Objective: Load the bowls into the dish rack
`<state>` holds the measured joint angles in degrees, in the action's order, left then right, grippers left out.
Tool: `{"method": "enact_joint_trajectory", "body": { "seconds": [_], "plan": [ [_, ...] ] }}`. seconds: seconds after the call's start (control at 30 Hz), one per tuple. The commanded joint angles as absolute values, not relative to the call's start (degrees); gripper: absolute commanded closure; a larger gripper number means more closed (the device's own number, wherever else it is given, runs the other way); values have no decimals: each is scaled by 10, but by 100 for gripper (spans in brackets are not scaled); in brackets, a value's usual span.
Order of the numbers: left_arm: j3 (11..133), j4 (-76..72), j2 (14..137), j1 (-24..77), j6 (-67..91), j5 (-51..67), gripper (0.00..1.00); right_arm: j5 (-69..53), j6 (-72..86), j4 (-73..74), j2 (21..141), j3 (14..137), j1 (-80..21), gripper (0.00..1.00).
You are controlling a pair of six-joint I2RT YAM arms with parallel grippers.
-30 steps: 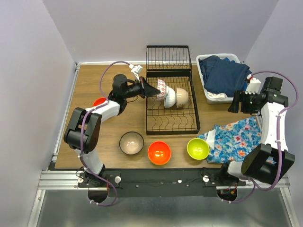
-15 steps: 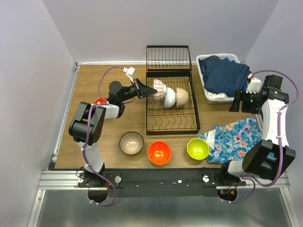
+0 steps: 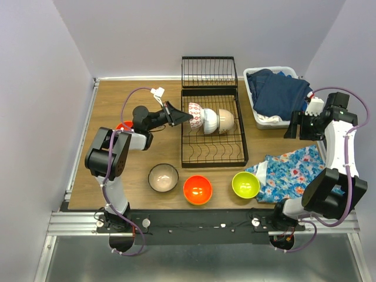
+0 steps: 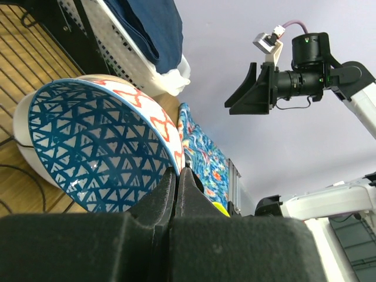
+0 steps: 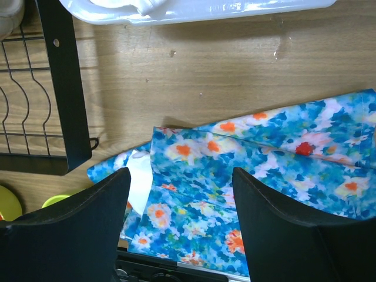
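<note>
Three bowls stand on edge in the black dish rack (image 3: 211, 150): a blue-and-red patterned bowl (image 3: 195, 113), a white one (image 3: 210, 119) and a cream one (image 3: 226, 120). My left gripper (image 3: 189, 116) is shut, its tips right at the patterned bowl's rim (image 4: 176, 154) with the rim pinched between the fingers (image 4: 161, 188). On the table near the front lie a dark-rimmed bowl (image 3: 163, 177), an orange bowl (image 3: 197, 189) and a lime green bowl (image 3: 245, 184). Another orange bowl (image 3: 123, 126) peeks out behind the left arm. My right gripper (image 3: 292, 126) hangs open and empty above the floral cloth (image 5: 247, 176).
A white tub (image 3: 276, 94) of dark blue laundry sits at the back right. The floral cloth (image 3: 291, 173) covers the front right of the table. The rack's taller basket end (image 3: 209, 71) is at the back.
The left gripper has drawn back a little to the left, and the patterned bowl has leaned slightly left with it. The right arm has barely shifted.
</note>
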<state>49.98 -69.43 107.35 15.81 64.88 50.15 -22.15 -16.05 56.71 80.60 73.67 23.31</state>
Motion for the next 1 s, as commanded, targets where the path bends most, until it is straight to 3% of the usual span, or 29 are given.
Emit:
{"method": "enact_joint_trajectory", "body": {
  "seconds": [0.0, 0.53, 0.97],
  "plan": [
    [478, -756, 1057, 143, 657, 495, 100, -214, -155, 572, 808, 747, 232, 22],
    [514, -695, 1134, 142, 620, 494, 100, -209, -153, 575, 805, 744, 232, 22],
    [615, -785, 1250, 147, 716, 536, 100, -195, -152, 579, 809, 746, 232, 22]
  ]
}}
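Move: The free rack slot for the patterned bowl, which the left hand already holds by its rim, lies about 5 cm ahead of that hand, 4 cm to its right and some 11 cm below. At about the same height and equally far ahead, the white bowl stands roughly 8 cm to the hand's right and the cream bowl roughly 14 cm. From the right hand the slot is about 14 cm ahead, 38 cm to the left and 7 cm lower. The patterned bowl, still pinched at its rim, is lowered about 5 cm into the rack beside the white bowl after a slight drift left by the left hand. Late on, the hand carries it forward some 5 cm at nearly that lower height, barely tipping, with the fingers staying shut. ##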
